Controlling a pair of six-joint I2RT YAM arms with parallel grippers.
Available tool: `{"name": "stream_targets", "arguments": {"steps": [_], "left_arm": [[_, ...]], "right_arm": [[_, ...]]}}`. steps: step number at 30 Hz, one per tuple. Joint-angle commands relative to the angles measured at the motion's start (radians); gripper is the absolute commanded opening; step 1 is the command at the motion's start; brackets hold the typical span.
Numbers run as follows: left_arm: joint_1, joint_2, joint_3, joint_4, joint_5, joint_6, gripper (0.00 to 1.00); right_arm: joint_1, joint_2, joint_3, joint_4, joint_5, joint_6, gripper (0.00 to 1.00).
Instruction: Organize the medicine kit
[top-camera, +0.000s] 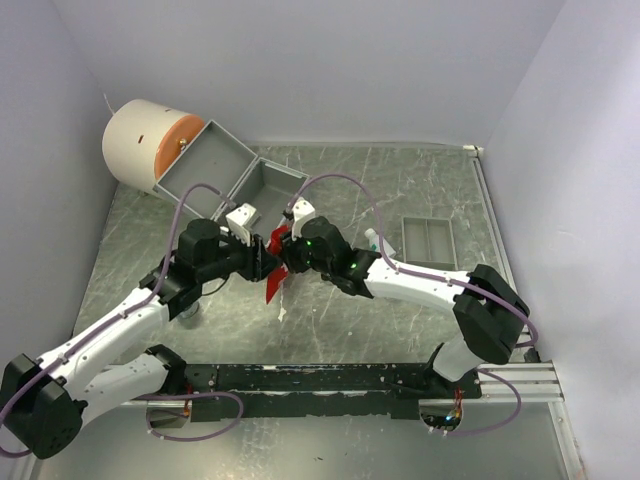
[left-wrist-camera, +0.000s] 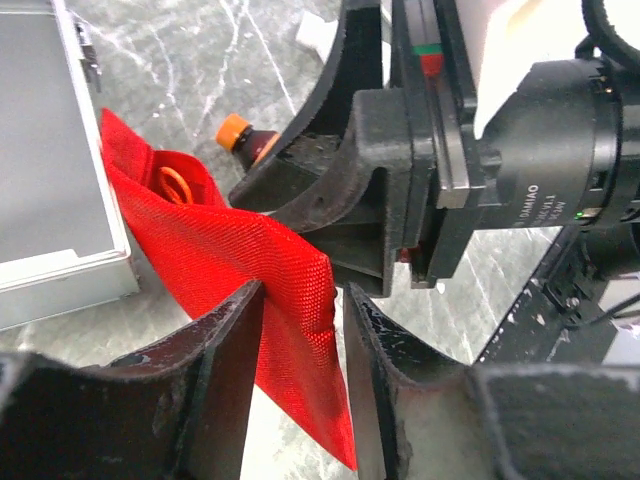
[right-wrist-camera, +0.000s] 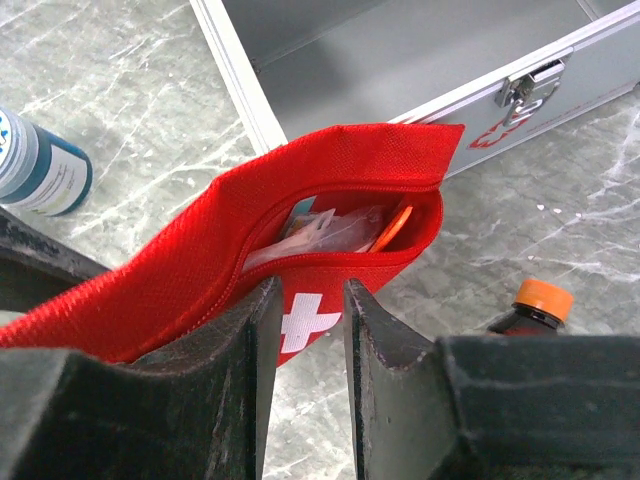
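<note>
The grey metal case (top-camera: 232, 172) lies open at the back left; its wall shows in the left wrist view (left-wrist-camera: 55, 200) and its latched rim in the right wrist view (right-wrist-camera: 420, 55). The red white-cross pouch (top-camera: 275, 272) hangs between both arms, mouth unzipped, with sachets and something orange inside (right-wrist-camera: 345, 225). My left gripper (left-wrist-camera: 300, 330) has its jaws apart, and a corner of the pouch (left-wrist-camera: 250, 270) lies across the gap with a thin slit beside one finger. My right gripper (right-wrist-camera: 305, 320) is open, with the pouch's cross edge (right-wrist-camera: 310, 320) in its gap.
A dark bottle with an orange cap (right-wrist-camera: 535, 305) (left-wrist-camera: 240, 135) stands on the marble table near the pouch. A blue-and-white bottle (right-wrist-camera: 40, 165) is to the left in the right wrist view. The shallow divided tray (top-camera: 428, 241) sits at the right and the white drum (top-camera: 150, 143) at the back left.
</note>
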Motion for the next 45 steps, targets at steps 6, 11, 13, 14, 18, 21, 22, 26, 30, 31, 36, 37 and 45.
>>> {"name": "stream_targets", "arguments": {"steps": [6, 11, 13, 14, 18, 21, 22, 26, 30, 31, 36, 37, 45], "left_arm": [[-0.004, 0.073, 0.095, -0.167, 0.111, 0.077, 0.49], [-0.004, 0.049, 0.127, -0.227, 0.086, 0.106, 0.45], [-0.003, 0.045, 0.134, -0.248, 0.088, 0.12, 0.4], [-0.003, 0.044, 0.136, -0.253, 0.085, 0.122, 0.37], [-0.003, 0.046, 0.139, -0.264, 0.1, 0.128, 0.2], [-0.004, 0.05, 0.149, -0.27, 0.094, 0.133, 0.1], [-0.003, 0.05, 0.151, -0.268, 0.086, 0.133, 0.08], [-0.003, 0.054, 0.145, -0.239, 0.067, 0.114, 0.07], [-0.004, 0.066, 0.149, -0.222, 0.131, 0.135, 0.07], [-0.004, 0.067, 0.156, -0.227, 0.147, 0.148, 0.07], [-0.004, 0.08, 0.193, -0.236, 0.262, 0.229, 0.07], [-0.003, 0.086, 0.204, -0.241, 0.28, 0.246, 0.07], [-0.004, 0.125, 0.26, -0.309, 0.41, 0.381, 0.07]], "right_arm": [[-0.02, 0.008, 0.014, 0.022, 0.008, 0.058, 0.31], [-0.036, 0.014, 0.024, 0.009, 0.012, 0.084, 0.31], [-0.04, 0.017, 0.027, 0.009, 0.011, 0.091, 0.31], [-0.043, 0.018, 0.029, 0.009, 0.009, 0.095, 0.31], [-0.048, 0.02, 0.033, 0.013, -0.003, 0.102, 0.31], [-0.051, 0.008, 0.024, 0.013, -0.006, 0.095, 0.3], [-0.056, -0.002, 0.017, 0.015, -0.013, 0.086, 0.29], [-0.082, -0.098, -0.072, 0.061, -0.106, 0.015, 0.24], [-0.117, -0.236, -0.206, 0.147, -0.318, -0.072, 0.17], [-0.121, -0.261, -0.218, 0.149, -0.366, -0.087, 0.17], [-0.123, -0.313, -0.247, 0.201, -0.563, -0.078, 0.21], [-0.125, -0.31, -0.252, 0.221, -0.585, -0.066, 0.22], [-0.123, -0.278, -0.248, 0.301, -0.668, -0.036, 0.08]]}}
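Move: Just behind and under the left hand's spread fingers, about 2 cm back and 1 cm lower, is the rear corner of the open red first aid kit, with its zip pull. From the right hand, that corner lies some 6 cm back, 2 cm left and 4 cm up. The grey box's middle is roughly 20 cm ahead of the left hand, 2 cm to its left and 13 cm below. The brown bottle is about 5 cm ahead of the right hand, 7 cm right and 11 cm below. Easing back and slightly down, the left hand shuts its fingers on the kit's rear corner, then carries it a little back, right and up, turning some 20 degrees clockwise. The right hand creeps forward, then swings back and up about 10 cm to the left fingertips, turning counter-clockwise with its left side rising, and closes its partly open fingers at the zip pull. ##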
